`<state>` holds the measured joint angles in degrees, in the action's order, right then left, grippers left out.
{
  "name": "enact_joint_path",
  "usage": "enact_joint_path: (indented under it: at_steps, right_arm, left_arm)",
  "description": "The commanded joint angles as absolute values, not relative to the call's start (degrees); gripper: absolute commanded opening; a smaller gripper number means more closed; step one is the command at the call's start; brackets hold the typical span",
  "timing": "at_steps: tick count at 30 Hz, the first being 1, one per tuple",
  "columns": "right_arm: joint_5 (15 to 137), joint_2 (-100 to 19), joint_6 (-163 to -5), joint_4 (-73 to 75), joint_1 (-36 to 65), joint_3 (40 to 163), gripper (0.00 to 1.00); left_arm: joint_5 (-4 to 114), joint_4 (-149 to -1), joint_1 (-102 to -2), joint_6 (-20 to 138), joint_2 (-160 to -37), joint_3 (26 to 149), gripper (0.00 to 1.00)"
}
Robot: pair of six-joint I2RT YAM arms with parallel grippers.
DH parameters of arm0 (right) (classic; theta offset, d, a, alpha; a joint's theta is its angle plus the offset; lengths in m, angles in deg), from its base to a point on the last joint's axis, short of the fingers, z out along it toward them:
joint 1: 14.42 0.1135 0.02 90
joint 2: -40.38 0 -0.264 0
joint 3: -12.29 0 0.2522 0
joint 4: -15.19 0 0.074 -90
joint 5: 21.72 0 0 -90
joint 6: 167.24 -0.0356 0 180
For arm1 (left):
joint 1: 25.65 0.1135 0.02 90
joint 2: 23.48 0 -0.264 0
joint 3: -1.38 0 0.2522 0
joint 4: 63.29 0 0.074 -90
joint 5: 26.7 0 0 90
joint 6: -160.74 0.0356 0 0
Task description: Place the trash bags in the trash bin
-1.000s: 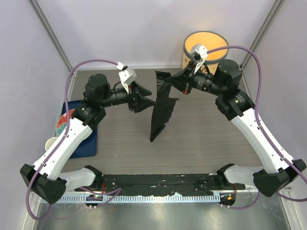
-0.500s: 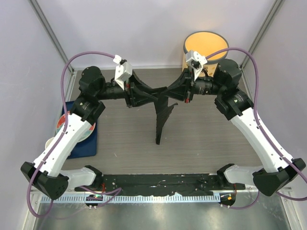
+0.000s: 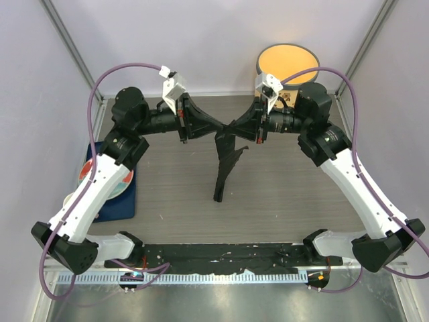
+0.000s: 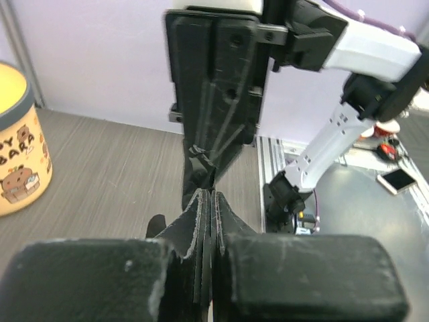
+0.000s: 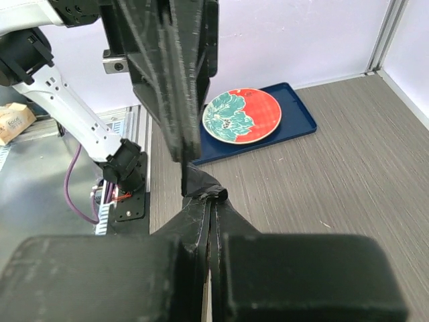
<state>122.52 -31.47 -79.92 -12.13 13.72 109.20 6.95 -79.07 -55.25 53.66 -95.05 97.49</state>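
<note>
A black trash bag hangs as a narrow bunched strip over the middle of the table, its lower end on the tabletop. My left gripper and right gripper meet tip to tip at its top. Both are shut on the film. In the right wrist view the bag is bunched just past my shut right gripper. In the left wrist view my left gripper pinches thin black layers. The cream-yellow trash bin stands at the back right, behind the right wrist, and shows as the bin at left.
A blue tray with a red flowered plate lies at the table's left edge, and a small beige cup stands beside it. A black strip runs along the near edge. Walls close the back and both sides.
My left gripper has risen to the bag's top and shut on it. The bag has gathered from a wider sheet into a narrow strip. The right gripper stayed shut.
</note>
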Motion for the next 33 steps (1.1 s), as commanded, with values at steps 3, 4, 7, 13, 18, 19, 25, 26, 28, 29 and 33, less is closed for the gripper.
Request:
enact_joint_path:
  at_steps: [3,4,7,13,18,19,25,26,28,29,33]
  right_arm:
    - [121.89,-30.98,-78.91,-9.73,14.58,111.48,0.01]
    - [122.16,-31.33,-78.91,-9.73,14.76,111.74,0.01]
    - [122.34,-31.34,-79.43,-8.94,14.93,112.36,0.01]
    - [119.52,-30.98,-79.17,-7.88,12.83,113.41,0.01]
    - [120.04,-31.07,-78.56,-8.93,12.30,112.45,0.01]
    - [120.40,-31.07,-78.21,-10.24,12.30,111.75,0.01]
    - [121.10,-30.63,-75.13,-12.63,12.21,111.47,0.01]
    - [121.19,-30.63,-75.04,-12.80,12.30,111.74,0.01]
    - [121.37,-30.54,-75.13,-12.81,12.30,112.09,0.01]
    - [121.54,-30.54,-75.13,-12.72,12.30,112.09,0.01]
    - [122.68,-30.37,-76.53,-11.93,12.30,111.74,0.01]
  left_arm:
    - [18.03,-71.88,-55.35,37.28,-95.99,94.60,0.00]
    - [19.00,-70.21,-55.35,33.08,-96.08,93.73,0.00]
    - [19.80,-71.06,-55.35,32.50,-96.61,92.49,0.00]
    - [14.45,-75.10,-55.35,40.58,-94.67,88.37,0.00]
    - [11.10,-68.18,-55.27,39.98,-94.05,89.05,0.00]
    - [10.75,-67.91,-55.27,39.98,-94.75,91.84,0.00]
    - [7.33,-72.27,-53.16,43.83,-94.32,93.20,0.19]
    - [5.40,-73.17,-52.98,45.24,-93.36,92.58,0.29]
    - [5.12,-75.97,-52.89,49.46,-92.48,91.26,0.50]
    - [5.03,-76.25,-52.89,50.08,-92.22,90.91,0.53]
    - [5.21,-77.05,-52.89,50.61,-94.40,91.52,0.54]
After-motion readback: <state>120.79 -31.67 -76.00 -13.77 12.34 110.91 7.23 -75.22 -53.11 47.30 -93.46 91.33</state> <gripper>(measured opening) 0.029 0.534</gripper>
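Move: Both shut hands meet at the trash bag's mouth; the bag hangs below, its middle roughly 19 cm under the left hand and 2 cm to its right. The right fingertips are some 4 cm right of the left hand. The trash bin lies about 36 cm ahead, 28 cm right and 30 cm below the left hand. From the right hand, the bag's middle is 1 cm left and 17 cm down. Left hand loops forward and about 6 cm down, climbs back, opens off the bag; right keeps its pinch. ##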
